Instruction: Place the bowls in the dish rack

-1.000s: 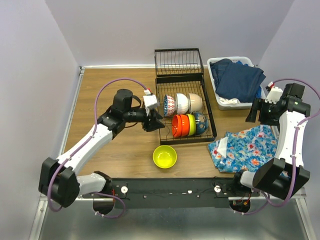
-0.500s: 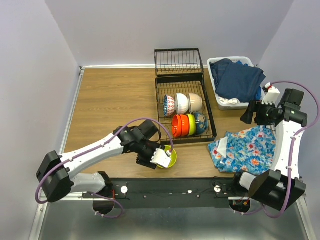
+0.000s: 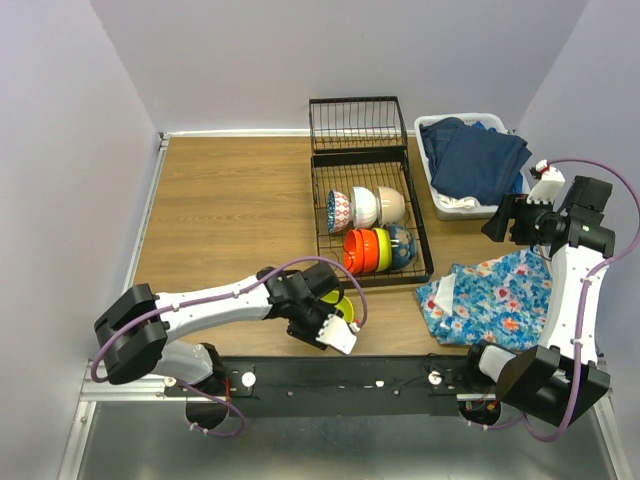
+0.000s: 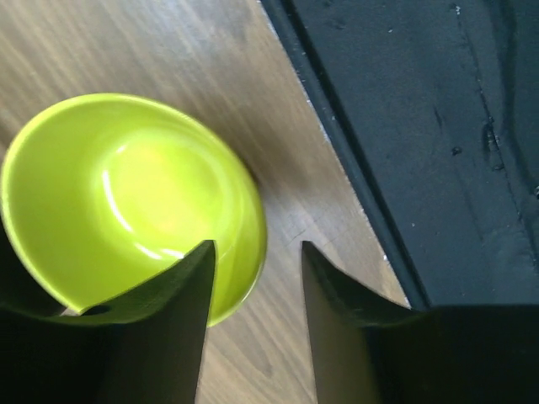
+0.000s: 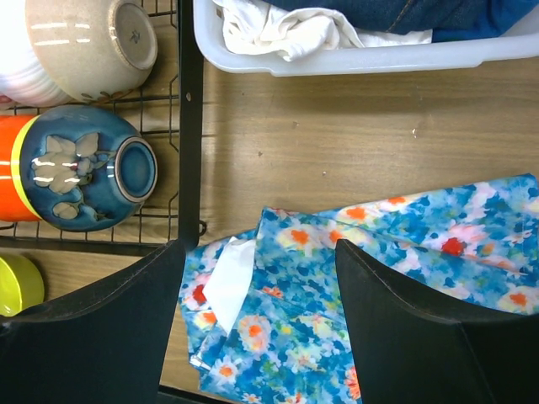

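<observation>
One lime green bowl (image 4: pixel 126 194) stands upright on the wood near the table's front edge, mostly covered by the arm (image 3: pixel 340 300) in the top view. My left gripper (image 3: pixel 335 318) is open (image 4: pixel 257 246) and straddles its rim, one finger inside the bowl and the other outside with a gap to the wall. The black wire dish rack (image 3: pixel 425 240) holds several bowls on edge: a patterned one (image 3: pixel 339 211), white (image 3: pixel 364 207), cream (image 5: pixel 93 46), orange (image 3: pixel 360 251) and blue (image 5: pixel 84 178). My right gripper (image 3: pixel 497 225) hangs open (image 5: pixel 259 244) above a floral cloth, right of the rack.
A white tub (image 3: pixel 440 205) with dark blue clothes stands right of the rack. The blue floral cloth (image 3: pixel 490 295) lies crumpled at the front right. A black rail (image 4: pixel 421 126) runs along the table's front edge, close to the lime bowl.
My left arm has swung from the rack's left side down to the lime bowl at the front, and its fingers now straddle the rim. The right arm shifted only slightly.
</observation>
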Robot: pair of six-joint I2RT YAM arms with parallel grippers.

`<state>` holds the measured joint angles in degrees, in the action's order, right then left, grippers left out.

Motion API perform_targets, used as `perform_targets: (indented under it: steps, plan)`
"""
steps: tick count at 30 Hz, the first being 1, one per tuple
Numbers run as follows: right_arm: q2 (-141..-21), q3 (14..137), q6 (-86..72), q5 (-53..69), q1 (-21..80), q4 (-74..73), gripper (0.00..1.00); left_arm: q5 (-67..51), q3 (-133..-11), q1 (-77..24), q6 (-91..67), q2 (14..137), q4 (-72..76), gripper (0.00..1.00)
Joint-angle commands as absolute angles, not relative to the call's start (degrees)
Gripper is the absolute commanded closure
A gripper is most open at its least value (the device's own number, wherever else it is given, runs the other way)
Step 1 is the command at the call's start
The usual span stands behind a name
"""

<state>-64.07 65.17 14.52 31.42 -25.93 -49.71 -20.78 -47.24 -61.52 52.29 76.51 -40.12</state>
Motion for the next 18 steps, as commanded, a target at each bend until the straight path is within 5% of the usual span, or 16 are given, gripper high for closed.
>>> perform_targets:
  steps: [1, 9, 18]
  plan:
    - [-62.93, 63.99, 14.24, 31.82, -25.66, -48.69, 0.2, -20.04, -46.32, -62.4, 51.77, 77.78, -38.41, 0.53]
    - [-63.54, 63.72, 13.54, 32.08, -24.96, -47.64, 0.2, -17.32, -46.58, -62.4, 50.98, 76.47, -40.07, 1.0]
    - [-65.47, 66.18, 14.06, 33.04, -22.15, -49.39, 0.2, -23.82, -60.63, -61.17, 53.0, 65.14, -59.67, 1.0]
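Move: The green bowl sits just ahead and to the right of the left fingers, its middle about 4 cm forward, 5 cm right and 2 cm below; its near-left rim lies between the open pads. From the left hand, the racked orange bowls are some 18 cm ahead, 12 cm right, and the racked green bowl 19 cm ahead, 16 cm right. From the right hand, the free green bowl lies roughly 38 cm left, 14 cm back, 18 cm below. The left fingers close on the green bowl's near-left rim, pinch it, then lift straight up about 3 cm. ##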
